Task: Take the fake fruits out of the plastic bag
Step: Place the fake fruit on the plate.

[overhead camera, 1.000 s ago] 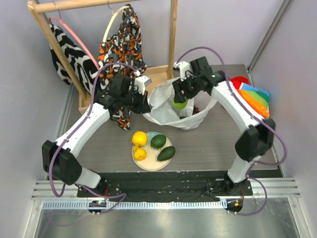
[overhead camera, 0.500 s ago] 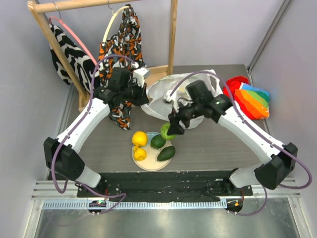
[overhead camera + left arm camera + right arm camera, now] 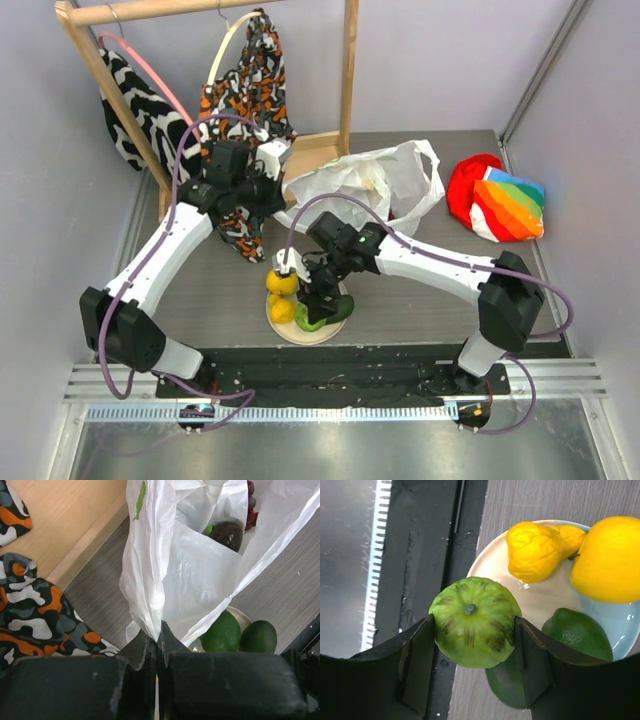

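The white plastic bag (image 3: 372, 183) lies at the back of the table, mouth toward the plate. My left gripper (image 3: 281, 192) is shut on a gathered fold of its rim (image 3: 150, 580). Inside the bag a dark fruit (image 3: 227, 534) and something dark red (image 3: 251, 510) show. My right gripper (image 3: 475, 625) is shut on a light green ribbed fruit (image 3: 474, 612) and hangs just over the near edge of the round plate (image 3: 540, 600). On the plate (image 3: 300, 339) lie two yellow fruits (image 3: 282, 283) and two dark green ovals (image 3: 577, 632).
A wooden clothes rack (image 3: 348, 70) with patterned garments (image 3: 245, 100) stands at the back left, its base board beside the bag. A red and rainbow-striped cloth (image 3: 497, 200) lies at the back right. The black mounting strip (image 3: 425, 555) runs along the near table edge, just below the plate.
My right gripper has carried the light green fruit from the bag's mouth toward me, down to the plate's near edge. The left gripper kept its hold on the bag and shifted slightly left.
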Tool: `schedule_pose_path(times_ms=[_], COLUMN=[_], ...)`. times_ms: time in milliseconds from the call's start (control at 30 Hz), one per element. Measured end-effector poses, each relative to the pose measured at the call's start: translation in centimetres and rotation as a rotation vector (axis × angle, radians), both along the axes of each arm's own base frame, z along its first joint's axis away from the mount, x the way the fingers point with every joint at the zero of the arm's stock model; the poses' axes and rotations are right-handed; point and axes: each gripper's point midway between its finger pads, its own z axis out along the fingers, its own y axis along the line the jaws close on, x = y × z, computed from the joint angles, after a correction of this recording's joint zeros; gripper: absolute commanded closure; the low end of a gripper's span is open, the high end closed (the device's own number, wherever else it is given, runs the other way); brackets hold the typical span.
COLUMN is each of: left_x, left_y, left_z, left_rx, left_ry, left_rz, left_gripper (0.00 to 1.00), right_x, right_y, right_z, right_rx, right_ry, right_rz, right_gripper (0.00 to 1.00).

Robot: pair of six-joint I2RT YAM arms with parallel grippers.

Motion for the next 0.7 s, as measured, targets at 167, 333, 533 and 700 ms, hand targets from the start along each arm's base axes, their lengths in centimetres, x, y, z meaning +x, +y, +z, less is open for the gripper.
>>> schedule_pose_path(times_ms=[167, 333, 533, 700], left_x=[-0.7, -0.9, -0.9, -1.1], left_y=[1.1, 2.0, 2.5, 2.5], left_z=[0.8, 1.0, 0.7, 0.6], left_rx=[-0.001, -0.002, -0.002, -0.007], left_ry=[-0.027, -0.035, -0.026, -0.021], left_rz=[0.010, 0.028, 0.038, 0.033], left_gripper=[1.00, 1.00, 1.00, 1.00], right_x=[0.8, 1.2, 1.2, 2.0], right_y=[0.6, 1.0, 1.5, 1.7], right_z=[-1.6, -3.1, -4.3, -4.8], right_rx=[-0.019, -0.041, -0.058, -0.067], right_ry=[-0.026, -0.045, -0.072, -0.106], right_rz=[0.009, 0.022, 0.039, 0.030], right_gripper=[0.59, 0.58, 0.55, 0.44])
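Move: The right hand holds the green fruit above the near part of the plate, whose middle is about 5 cm ahead of that hand, 2 cm left and 9 cm below. The yellow pear lies some 4 cm ahead and 7 cm left, the near avocado 4 cm ahead and 6 cm right, the far avocado 9 cm ahead and 2 cm right, all roughly 7 cm below. For the left hand, the plate is about 15 cm back, 8 cm right and 19 cm down. The right hand lowers the green fruit about 5 cm towards the gap between the yellow pear and the near avocado, slowing as it sinks and easing some 2 cm each forward and left, its wrist tilting slightly and its fingers keeping their grip. Meanwhile the left hand, still pinching the bag's edge shut between its fingertips, draws it about 2.5 cm to the left and a little back. ##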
